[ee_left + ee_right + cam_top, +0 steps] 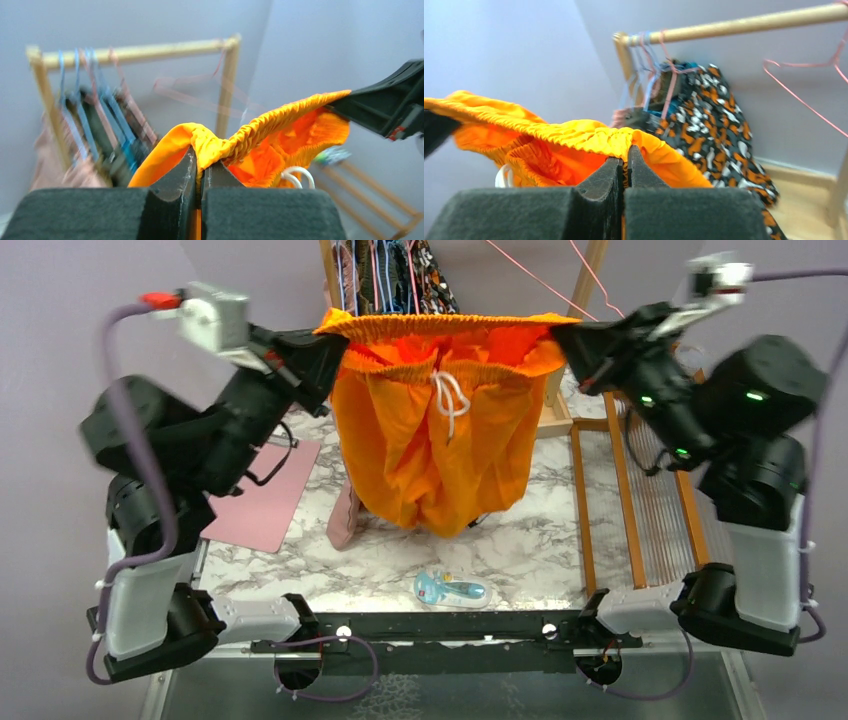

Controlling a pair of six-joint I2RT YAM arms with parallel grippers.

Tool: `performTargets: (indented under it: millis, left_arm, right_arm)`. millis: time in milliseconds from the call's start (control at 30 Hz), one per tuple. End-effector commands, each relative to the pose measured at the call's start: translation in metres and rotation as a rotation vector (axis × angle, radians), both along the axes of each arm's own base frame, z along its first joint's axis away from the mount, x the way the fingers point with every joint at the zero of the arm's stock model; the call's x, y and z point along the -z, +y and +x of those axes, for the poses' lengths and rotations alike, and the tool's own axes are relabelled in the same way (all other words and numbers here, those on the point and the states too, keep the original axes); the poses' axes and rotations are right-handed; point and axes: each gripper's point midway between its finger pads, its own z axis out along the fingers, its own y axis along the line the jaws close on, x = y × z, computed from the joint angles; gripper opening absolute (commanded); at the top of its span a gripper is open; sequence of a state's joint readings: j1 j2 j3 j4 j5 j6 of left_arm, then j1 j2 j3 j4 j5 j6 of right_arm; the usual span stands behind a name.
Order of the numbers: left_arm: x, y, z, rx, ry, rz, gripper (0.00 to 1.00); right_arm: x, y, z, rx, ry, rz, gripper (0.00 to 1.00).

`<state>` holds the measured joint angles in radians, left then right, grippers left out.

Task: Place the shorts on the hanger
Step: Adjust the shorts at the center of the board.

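The bright orange shorts hang in the air above the table, with the waistband stretched wide between both grippers and the white drawstring dangling in front. My left gripper is shut on the waistband's left end. The right gripper is shut on the waistband's right end. The thin pink hanger hangs from the wooden rail behind the shorts, up and to the right, apart from them. In the left wrist view the hanger is blurred.
The wooden clothes rack stands at the back, with blue hangers and a blotch-patterned garment on it. A separate slatted rack lies at the right. On the marble table lie a pink cloth, a dusty pink garment and a light-blue object.
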<state>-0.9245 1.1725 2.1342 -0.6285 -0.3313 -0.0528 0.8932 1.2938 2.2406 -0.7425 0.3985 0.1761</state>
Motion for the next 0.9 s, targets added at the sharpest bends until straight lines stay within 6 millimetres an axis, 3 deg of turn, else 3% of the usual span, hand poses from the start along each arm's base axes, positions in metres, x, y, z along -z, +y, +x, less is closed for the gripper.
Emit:
performTargets:
  millis: [0,67,133,233,333,433,467,533,567,667,867]
  left_arm:
    - [-0.056,0.051,-0.054,0.058,-0.264,-0.26,0.0]
    - [-0.035,0.052,-0.054,0.054,-0.277,-0.262,0.0]
    - [-0.016,0.055,-0.048,0.018,-0.256,-0.252,0.0]
    - [-0.013,0.062,-0.047,-0.015,-0.252,-0.244,0.0]
    - [-0.047,0.068,-0.066,0.035,-0.348,-0.286,0.0]
    - [-0.088,0.068,-0.106,0.184,-0.518,-0.336,0.0]
    - [-0.096,0.069,-0.122,0.239,-0.58,-0.355,0.0]
    - [-0.104,0.071,-0.149,0.338,-0.674,-0.392,0.0]
    - [-0.102,0.071,-0.158,0.372,-0.697,-0.399,0.0]
    - [-0.085,0.065,-0.155,0.391,-0.666,-0.375,0.0]
    - [-0.043,0.054,-0.105,0.238,-0.476,-0.301,0.0]
  right_arm:
    - [-0.006,-0.031,-0.018,0.03,-0.054,0.043,0.01]
    - [0.03,-0.023,-0.007,0.047,0.001,-0.006,0.01]
    - [0.055,-0.02,-0.003,0.058,0.025,-0.033,0.01]
    - [0.055,-0.025,-0.004,0.066,-0.01,-0.055,0.01]
    - [0.009,-0.031,-0.023,0.006,-0.135,-0.019,0.01]
    - [-0.065,-0.04,-0.081,-0.188,-0.384,0.113,0.01]
    - [-0.081,-0.044,-0.104,-0.262,-0.468,0.16,0.01]
    - [-0.097,-0.053,-0.134,-0.345,-0.56,0.228,0.01]
    - [-0.097,-0.055,-0.14,-0.364,-0.567,0.237,0.01]
    - [-0.08,-0.052,-0.13,-0.341,-0.515,0.211,0.01]
    - [-0.028,-0.039,-0.075,-0.174,-0.324,0.106,0.01]
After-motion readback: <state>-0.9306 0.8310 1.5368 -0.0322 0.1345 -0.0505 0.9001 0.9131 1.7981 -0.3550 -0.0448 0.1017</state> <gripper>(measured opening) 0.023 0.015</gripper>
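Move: Both hands already hold the shorts' waistband high up. The board's centre lies about 60 cm below them, some 13 cm right of the left hand, and about 12 cm left of and 2 cm back from the right hand. From the left hand, the blue packet on the table is about 9 cm back and 12 cm right, also some 60 cm down, and the camo trousers hang roughly 28 cm ahead, 13 cm right and 20 cm lower. Both grippers keep their pinch on the two ends of the orange waistband and shake it: they dip some 6–8 cm, then whip up about 10 cm while drawing back about 10 cm from the rack towards the bases, and begin to sink again. The wrists tip up some 20 degrees and turn their fingers inward towards each other. ##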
